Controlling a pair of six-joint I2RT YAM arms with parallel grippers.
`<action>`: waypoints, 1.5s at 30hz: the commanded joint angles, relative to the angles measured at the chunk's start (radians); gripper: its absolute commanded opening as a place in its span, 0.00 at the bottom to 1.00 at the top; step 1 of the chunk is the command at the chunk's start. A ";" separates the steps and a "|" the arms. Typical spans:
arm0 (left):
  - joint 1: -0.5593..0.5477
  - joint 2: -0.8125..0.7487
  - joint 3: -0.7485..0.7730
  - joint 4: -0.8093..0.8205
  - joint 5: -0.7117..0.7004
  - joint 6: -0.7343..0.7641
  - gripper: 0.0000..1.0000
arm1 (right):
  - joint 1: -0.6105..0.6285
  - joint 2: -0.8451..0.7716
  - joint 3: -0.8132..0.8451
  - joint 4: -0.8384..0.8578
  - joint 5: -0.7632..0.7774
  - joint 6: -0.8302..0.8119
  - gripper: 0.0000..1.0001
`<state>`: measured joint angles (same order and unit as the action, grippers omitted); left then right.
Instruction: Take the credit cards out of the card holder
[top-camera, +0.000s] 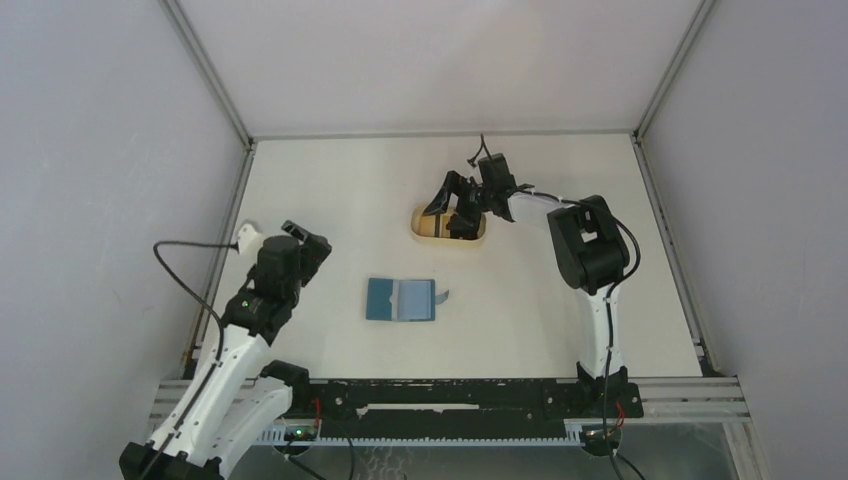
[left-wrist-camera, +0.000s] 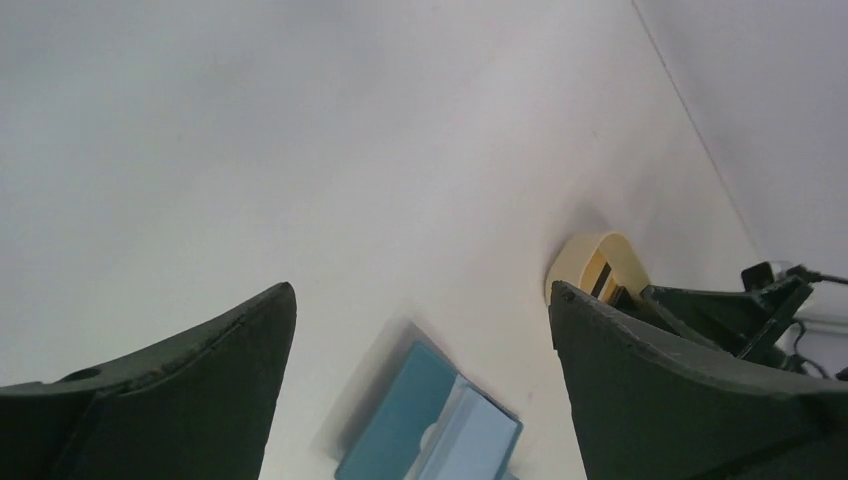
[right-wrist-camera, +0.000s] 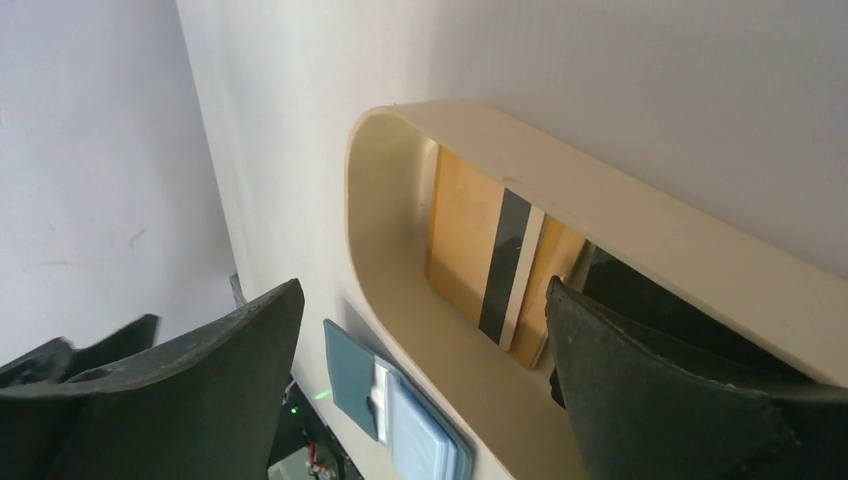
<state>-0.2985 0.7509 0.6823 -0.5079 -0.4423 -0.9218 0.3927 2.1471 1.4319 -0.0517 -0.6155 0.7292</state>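
Observation:
The teal card holder (top-camera: 400, 299) lies open on the table, its lighter blue inside up; it also shows in the left wrist view (left-wrist-camera: 430, 425) and the right wrist view (right-wrist-camera: 395, 405). A gold credit card (right-wrist-camera: 470, 235) with a black stripe lies flat in the beige oval tray (right-wrist-camera: 640, 225), with another gold edge beside it. My right gripper (right-wrist-camera: 422, 285) hangs open just over the tray (top-camera: 424, 232), holding nothing; from above it (top-camera: 452, 210) covers the tray's middle. My left gripper (top-camera: 310, 238) stands open and empty to the left of the card holder.
The enclosure's grey walls and metal posts (top-camera: 205, 70) close in the white table on three sides. The tray (left-wrist-camera: 598, 262) and the right gripper's black fingers (left-wrist-camera: 735, 300) appear at the right of the left wrist view. The arms' base rail (top-camera: 450, 395) runs along the near edge.

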 joint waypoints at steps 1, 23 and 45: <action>0.041 -0.082 -0.156 0.116 0.091 -0.392 1.00 | 0.005 -0.090 0.011 -0.058 0.048 -0.055 1.00; -0.147 0.349 -0.210 0.311 0.383 0.060 0.80 | 0.236 -0.596 -0.373 -0.215 0.408 -0.241 0.73; -0.151 0.325 -0.319 0.394 0.397 0.052 0.79 | 0.323 -0.553 -0.530 -0.138 0.406 -0.150 0.28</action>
<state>-0.4461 1.0916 0.3904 -0.1337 -0.0555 -0.8818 0.7033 1.5764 0.8970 -0.2325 -0.2005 0.5575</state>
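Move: From the right hand, wide open at the box, the opened card holder lies about 21 cm back, 10 cm left and 4 cm lower; its strap is 20 cm back and about level sideways. The box's middle is 1 cm back and 2 cm right, 3 cm below. From the high left hand, the card holder is roughly 5 cm back, 18 cm right and 17 cm below; the box is 15 cm ahead and 31 cm right. Right hand arcs high and back about 18 cm to the strap, narrowing; left sinks 15 cm, swinging right. ##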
